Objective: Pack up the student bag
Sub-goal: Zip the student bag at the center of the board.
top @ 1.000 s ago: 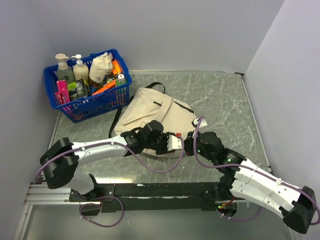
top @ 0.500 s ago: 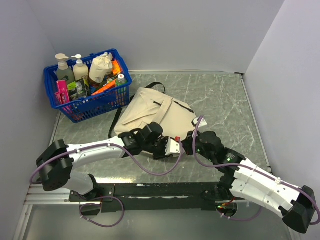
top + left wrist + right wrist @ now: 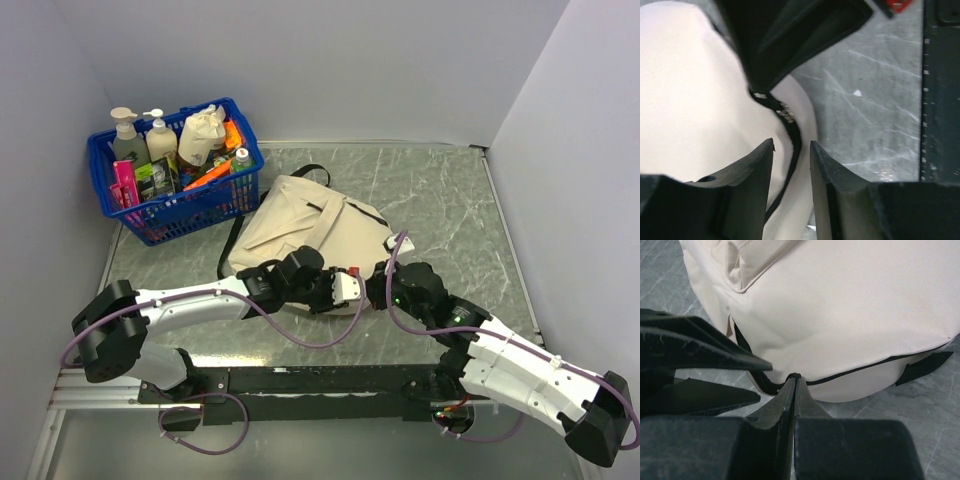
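The student bag [image 3: 305, 225] lies flat mid-table, cream fabric with black zipper trim [image 3: 875, 366] along its near edge. Both grippers meet at that near edge. My left gripper [image 3: 347, 288] is open; in its wrist view its jaws [image 3: 791, 146] straddle the bag's rim, and the black zipper line [image 3: 795, 145] runs through the gap. My right gripper [image 3: 378, 290] is shut, its fingertips [image 3: 790, 382] pinching the black zipper trim at the bag's rim. The right gripper's dark body [image 3: 790, 40] fills the top of the left wrist view. The left fingers [image 3: 695, 347] show at the left of the right wrist view.
A blue plastic basket [image 3: 232, 110] at the back left holds pump bottles [image 3: 128, 140], a small cream pouch [image 3: 203, 135] and other items. Grey walls close the table on three sides. A black rail [image 3: 320, 382] runs along the near edge.
The left arm's elbow has sunk slightly toward the near left. Both grippers have stayed at the bag's near edge; the right arm has not moved.
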`<action>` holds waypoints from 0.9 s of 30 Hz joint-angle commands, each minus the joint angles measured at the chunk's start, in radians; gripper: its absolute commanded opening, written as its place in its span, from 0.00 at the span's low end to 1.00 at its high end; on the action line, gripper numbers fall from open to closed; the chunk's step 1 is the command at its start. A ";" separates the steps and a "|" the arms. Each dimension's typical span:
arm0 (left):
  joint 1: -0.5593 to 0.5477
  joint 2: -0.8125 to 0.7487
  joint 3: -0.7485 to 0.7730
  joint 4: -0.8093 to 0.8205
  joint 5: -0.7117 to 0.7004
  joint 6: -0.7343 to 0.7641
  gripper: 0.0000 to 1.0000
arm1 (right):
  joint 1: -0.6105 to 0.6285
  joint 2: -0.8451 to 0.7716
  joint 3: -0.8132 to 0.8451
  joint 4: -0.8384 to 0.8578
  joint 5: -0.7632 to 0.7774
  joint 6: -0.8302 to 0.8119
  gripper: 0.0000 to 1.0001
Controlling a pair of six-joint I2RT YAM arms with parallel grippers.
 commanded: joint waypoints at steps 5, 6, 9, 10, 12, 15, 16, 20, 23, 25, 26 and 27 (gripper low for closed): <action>-0.018 -0.030 0.033 -0.097 0.150 0.003 0.39 | -0.020 -0.014 -0.001 0.047 0.004 0.000 0.00; -0.022 -0.030 0.031 -0.092 0.145 0.006 0.39 | -0.020 -0.013 -0.001 0.049 0.004 0.000 0.00; -0.024 -0.023 0.013 -0.054 0.110 0.012 0.40 | -0.018 -0.014 0.002 0.050 0.004 0.000 0.00; -0.024 -0.020 0.010 -0.042 0.099 0.014 0.40 | -0.020 -0.014 0.002 0.046 0.002 0.002 0.00; -0.024 -0.016 0.011 -0.034 0.098 0.015 0.39 | -0.021 -0.021 0.000 0.043 0.002 0.004 0.00; -0.025 -0.011 0.011 -0.015 0.098 0.006 0.32 | -0.020 -0.024 -0.006 0.047 0.002 0.007 0.00; -0.025 -0.011 0.013 -0.009 0.095 0.002 0.28 | -0.020 -0.021 -0.005 0.049 0.001 0.004 0.00; -0.036 -0.008 0.028 0.006 0.079 -0.018 0.01 | -0.023 -0.005 -0.006 0.049 0.004 0.004 0.00; -0.042 -0.010 0.039 -0.001 0.079 -0.025 0.01 | -0.033 0.002 -0.009 0.052 0.014 0.004 0.00; -0.045 -0.011 0.042 -0.021 0.095 -0.017 0.01 | -0.046 0.013 0.000 0.040 0.022 0.005 0.00; -0.048 -0.013 0.044 -0.029 0.101 -0.015 0.01 | -0.055 0.015 0.002 0.034 0.027 0.005 0.00; -0.050 -0.014 0.045 -0.035 0.122 -0.006 0.01 | -0.075 0.016 0.008 0.028 0.036 0.005 0.00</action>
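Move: The stretch of zip edge that the left fingers will shut on lies about 2 cm back from the left hand, level left to right, and 1 cm below it. The zip pull sits 2 cm to the left hand's right and about 1 cm lower, neither ahead nor back; the bag's middle is some 13 cm ahead and 9 cm left. From the right hand, which is already shut on the zip band, that edge is roughly 4 cm back and 4 cm left. Back about 2 cm along the bag's near edge, dipping slightly, the left hand eases past the zip pull with its fingers part open. There it pauses and shuts them fully, pinching the zip edge just behind the pull, while the right hand stays nearly still and keeps its grip on the zip band. ##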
